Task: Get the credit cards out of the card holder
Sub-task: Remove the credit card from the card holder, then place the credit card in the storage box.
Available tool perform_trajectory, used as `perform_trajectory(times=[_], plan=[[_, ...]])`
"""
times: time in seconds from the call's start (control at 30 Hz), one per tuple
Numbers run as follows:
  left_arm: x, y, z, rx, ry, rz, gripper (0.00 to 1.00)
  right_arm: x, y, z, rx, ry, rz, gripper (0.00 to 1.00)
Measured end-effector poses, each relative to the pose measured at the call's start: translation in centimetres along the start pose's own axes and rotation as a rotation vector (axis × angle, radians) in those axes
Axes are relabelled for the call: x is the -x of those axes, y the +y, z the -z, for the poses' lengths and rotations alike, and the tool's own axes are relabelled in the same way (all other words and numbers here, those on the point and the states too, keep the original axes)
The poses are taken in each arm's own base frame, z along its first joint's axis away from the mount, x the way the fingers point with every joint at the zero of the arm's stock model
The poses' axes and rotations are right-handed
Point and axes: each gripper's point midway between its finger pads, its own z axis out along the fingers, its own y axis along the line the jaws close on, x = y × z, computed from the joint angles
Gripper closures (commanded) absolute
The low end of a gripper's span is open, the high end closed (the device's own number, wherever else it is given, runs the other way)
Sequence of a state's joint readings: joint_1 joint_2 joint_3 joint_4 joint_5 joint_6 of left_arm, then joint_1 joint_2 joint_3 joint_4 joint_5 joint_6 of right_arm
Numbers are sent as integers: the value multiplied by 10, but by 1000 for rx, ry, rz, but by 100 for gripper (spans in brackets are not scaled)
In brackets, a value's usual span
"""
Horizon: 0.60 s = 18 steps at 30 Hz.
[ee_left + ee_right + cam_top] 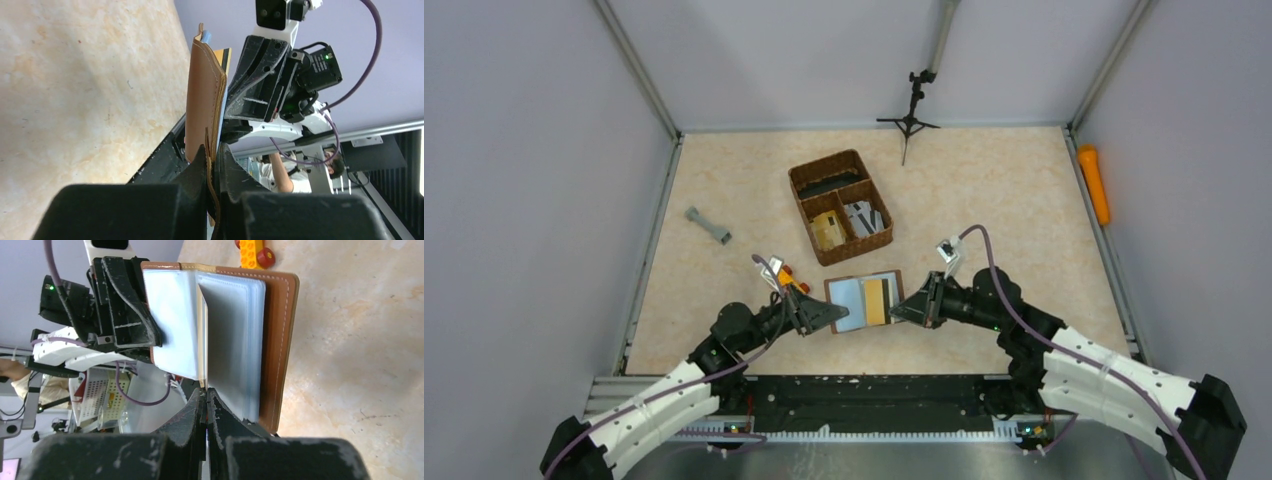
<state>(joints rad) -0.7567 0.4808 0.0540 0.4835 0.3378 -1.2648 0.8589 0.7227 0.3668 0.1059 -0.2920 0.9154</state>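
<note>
The brown card holder (pixel 864 302) is held open well above the table between both arms, its clear sleeves (pixel 235 340) facing up. My left gripper (pixel 832 318) is shut on its left leather edge (pixel 202 95), with the flap pinched between the jaws (pixel 214 150). My right gripper (pixel 902 308) comes in from the right, shut (pixel 205 392) on the edge of a thin credit card (pixel 201 330) that stands between the sleeves. From above, that card (pixel 876 300) looks tan with a dark stripe. Other cards are in the woven basket.
A brown woven basket (pixel 840 205) with compartments holding small items stands just behind the card holder. A yellow and red toy (pixel 789 278) lies by the left gripper. A grey dumbbell-shaped piece (pixel 709 227) lies at the left, and a small tripod (pixel 909 110) stands at the back.
</note>
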Motion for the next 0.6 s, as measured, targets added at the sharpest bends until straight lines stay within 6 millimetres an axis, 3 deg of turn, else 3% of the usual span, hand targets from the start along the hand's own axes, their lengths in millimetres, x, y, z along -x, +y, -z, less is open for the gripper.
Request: perform_trajectory(times=[0.3,0.6], plan=[[2,31,5,138,-36,19,100,-4,-22,3,-100,13,22,100],[0,68,11,329,-30,5,100,17,-15,-4,-151,5,94,100]])
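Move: The right hand keeps the gold credit card by its right edge. From this hand the held-up card holder's middle is about 5 cm left, 2 cm ahead and 2 cm lower, and the basket roughly 25 cm ahead, 10 cm left and 13 cm down. The left hand still grips the holder's left part; from it the card lies some 5 cm right, 2 cm ahead and 1 cm up, the toy car about 12 cm left, 10 cm ahead and 14 cm down. The left hand keeps its pinch on the card holder and carries it mostly straight down, away from the gold card, by about 6 cm, its fingers tipping down with a turn of some 20 degrees. The right hand, jaws still shut on the card's edge, first sinks 2 cm while easing about 1 cm right, then turns to go forward and rises a little, fingers tipping slightly down, so that the card travels forward clear of the holder. ##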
